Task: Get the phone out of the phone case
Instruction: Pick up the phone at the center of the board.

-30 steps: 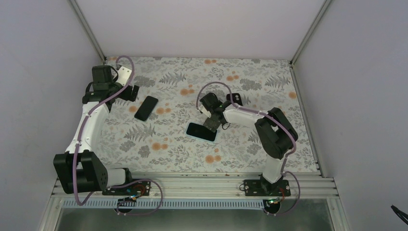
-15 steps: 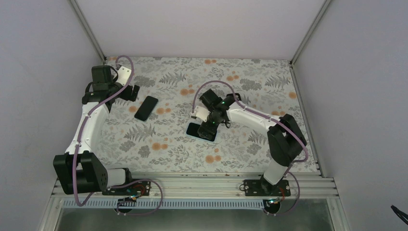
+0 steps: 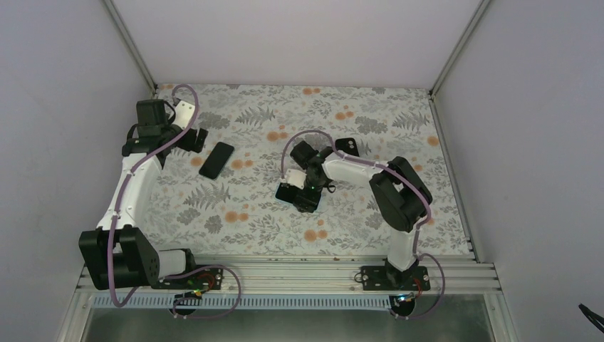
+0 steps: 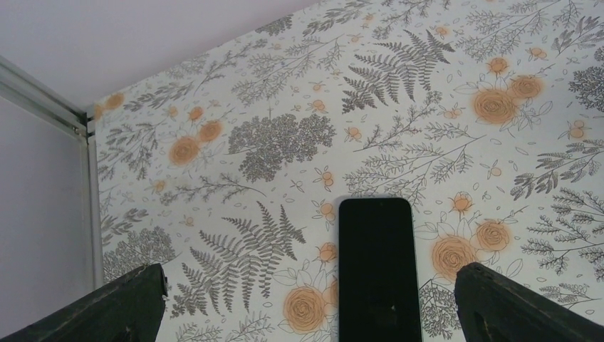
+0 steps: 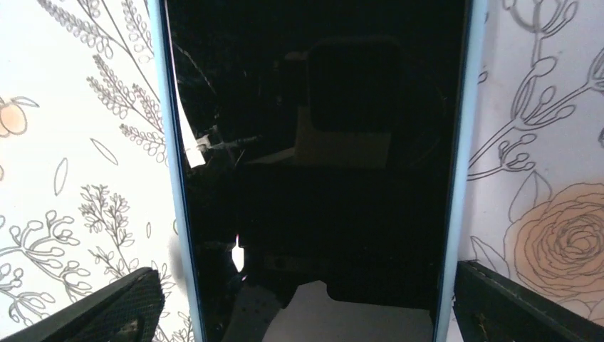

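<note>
A phone with a black screen [image 5: 313,142] lies flat in a light blue case [image 5: 459,142] on the floral mat. My right gripper [image 5: 313,313] is open and low over it, one finger [image 5: 92,306] outside each long edge, touching nothing I can see. In the top view the right gripper [image 3: 305,187] covers most of this phone [image 3: 303,204]. A second, bare black phone [image 4: 377,271] lies at the back left [image 3: 216,159]. My left gripper [image 4: 310,313] is open and empty just behind it [image 3: 195,138].
A small dark object [image 3: 347,146] lies on the mat behind the right arm. The floral mat [image 3: 235,214] covers the table, with walls and metal posts on three sides and a rail along the near edge.
My right gripper has swung left and down over the cased phone and now straddles it. The left arm and the bare phone have not moved.
</note>
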You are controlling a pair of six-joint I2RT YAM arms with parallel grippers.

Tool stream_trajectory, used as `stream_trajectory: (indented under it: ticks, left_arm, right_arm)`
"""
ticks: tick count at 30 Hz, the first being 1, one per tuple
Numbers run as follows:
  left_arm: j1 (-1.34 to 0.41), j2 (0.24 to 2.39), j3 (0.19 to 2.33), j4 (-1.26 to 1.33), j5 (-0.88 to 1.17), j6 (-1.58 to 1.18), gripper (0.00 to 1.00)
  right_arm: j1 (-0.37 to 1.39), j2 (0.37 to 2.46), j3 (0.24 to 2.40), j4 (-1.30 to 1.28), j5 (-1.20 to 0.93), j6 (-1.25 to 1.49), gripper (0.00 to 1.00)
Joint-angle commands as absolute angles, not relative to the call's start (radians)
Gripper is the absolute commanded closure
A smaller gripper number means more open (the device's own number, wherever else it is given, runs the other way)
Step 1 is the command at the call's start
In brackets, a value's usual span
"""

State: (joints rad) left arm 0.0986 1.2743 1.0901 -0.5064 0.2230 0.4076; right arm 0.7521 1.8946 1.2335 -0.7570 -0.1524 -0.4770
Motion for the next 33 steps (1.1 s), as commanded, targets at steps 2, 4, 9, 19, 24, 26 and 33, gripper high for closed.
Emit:
stream_trajectory:
  ticks: [2,4,9,19,24,26,33]
  left_arm:
    - [0.106,1.257,1.077,-0.494,0.255,0.403,0.00]
    - [0.105,1.259,1.078,-0.496,0.265,0.396,0.00]
    - [0.103,1.278,1.097,-0.519,0.312,0.404,0.00]
    - [0.020,1.367,1.223,-0.782,0.540,0.523,0.00]
    - [-0.078,1.503,1.347,-1.008,0.726,0.600,0.00]
    - [-0.129,1.541,1.386,-1.048,0.744,0.603,0.00]
    - [-0.178,1.748,1.572,-1.201,0.856,0.613,0.00]
  right_arm:
    - [0.750,1.911,1.227,-0.744,-0.150,-0.509,0.00]
    - [0.750,1.912,1.212,-0.733,-0.125,-0.510,0.00]
    - [0.752,1.927,1.165,-0.704,-0.072,-0.506,0.05]
    - [0.753,1.845,1.114,-0.613,-0.031,-0.471,0.43]
    - [0.775,1.723,1.165,-0.545,0.030,-0.439,0.51]
    - [0.787,1.694,1.208,-0.537,0.047,-0.429,0.50]
    - [0.822,1.673,1.314,-0.492,0.122,-0.447,0.46]
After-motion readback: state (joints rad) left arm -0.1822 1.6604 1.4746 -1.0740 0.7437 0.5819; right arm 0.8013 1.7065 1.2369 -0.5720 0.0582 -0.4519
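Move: The phone in its light-blue case lies between my right hand's open fingers, its length running left to right and its middle about 3 cm left, 2 cm ahead and 1 cm lower. From the right hand, the bare black phone is some 30 cm left and 14 cm farther out; the black case is about 13 cm right and 15 cm ahead. From my left hand, the blue-cased phone is roughly 33 cm right, 11 cm back and 21 cm down. With my right hand I settle slightly lower, close my fingers across the blue case's two long edges and pinch it, then lift about 9 cm, drifting some 5 cm forward as the fingertips swing forward. Meanwhile I bring my open left hand some 18 cm right and a little back towards the phone, turning it about 40 degrees clockwise and tipping it down. ##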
